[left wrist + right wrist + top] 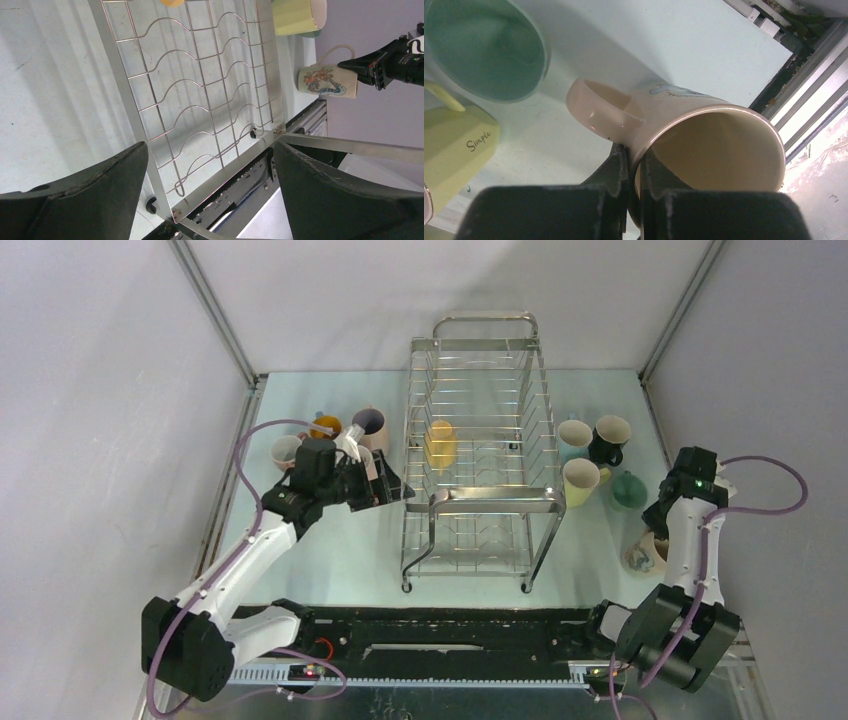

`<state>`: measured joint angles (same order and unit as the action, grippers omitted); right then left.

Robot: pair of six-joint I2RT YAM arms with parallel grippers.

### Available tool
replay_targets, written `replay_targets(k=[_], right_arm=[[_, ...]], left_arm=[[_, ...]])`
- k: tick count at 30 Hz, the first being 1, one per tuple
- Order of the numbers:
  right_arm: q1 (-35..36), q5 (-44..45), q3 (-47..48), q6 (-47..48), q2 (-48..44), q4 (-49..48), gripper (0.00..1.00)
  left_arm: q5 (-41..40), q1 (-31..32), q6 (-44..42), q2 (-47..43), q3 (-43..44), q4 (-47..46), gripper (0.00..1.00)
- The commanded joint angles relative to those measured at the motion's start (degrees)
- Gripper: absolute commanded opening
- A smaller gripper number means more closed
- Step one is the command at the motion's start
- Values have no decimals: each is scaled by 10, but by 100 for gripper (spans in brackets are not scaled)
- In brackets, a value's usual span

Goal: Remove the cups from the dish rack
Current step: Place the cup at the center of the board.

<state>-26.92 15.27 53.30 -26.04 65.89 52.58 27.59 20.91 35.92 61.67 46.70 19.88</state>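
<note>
The chrome wire dish rack (480, 440) stands mid-table with one yellow cup (440, 443) lying in it. My left gripper (395, 490) is open beside the rack's left side. In its wrist view the rack's lower grid (200, 100) fills the space between the wide-apart fingers (100, 190). My right gripper (636, 150) is shut on the rim of a cream cup with a picture on it (704, 135), one finger inside and one outside. That cream cup (643, 556) sits low at the table's right front. Whether it touches the table I cannot tell.
Left of the rack stand an orange cup (325, 427), a pink cup (368, 426) and a pale one (287, 451). To its right are light blue (574, 435), black (609, 438), pale yellow (580, 480) and green (627, 490) cups. The table edge and rail (804, 75) lie just beyond the held cup.
</note>
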Motion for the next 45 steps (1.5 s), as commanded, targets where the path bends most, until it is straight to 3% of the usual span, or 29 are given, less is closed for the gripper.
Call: replay_targets(k=[1,13,18,38,45], right_arm=[[-2,56,41,-2,8,-44,0],[21,90,41,-17,33,-51,0],[33,88,41,-19,33,-52,7],[81,42,72,-29,-38,-18,58],[150,17,140,-43,-61,9,77]], left_arm=[[9,5,-16,3,2,-10,100],[1,5,-19,5,2,-7,100],[-3,5,-20,2,-1,-5,100],[-13,5,-23,-3,-1,1,100],[-25,5,-21,-7,5,2,100]])
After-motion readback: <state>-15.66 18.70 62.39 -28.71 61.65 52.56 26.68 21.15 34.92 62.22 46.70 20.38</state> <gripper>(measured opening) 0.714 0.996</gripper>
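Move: Just behind and to the right of the right hand point, roughly 3 cm each way, is the middle of the printed cup, about 5 cm below; the board spot for it lies some 10 cm below the hand, 2 cm back and 3 cm right. The green cup stands about 12 cm ahead and 3 cm left, the yellow-green mug 12 cm ahead and 15 cm left. From the left hand, the printed cup is some 60 cm right and 8 cm back. Still pinching the printed cup's rim, the right hand eases it barely 2 cm to the right, then draws back left and slightly forward while tilting a few degrees to set the cup on the board. The fingers then open wide and let go of the rim, and the hand climbs about 7 cm, moving forward and a little left towards the green cup. ##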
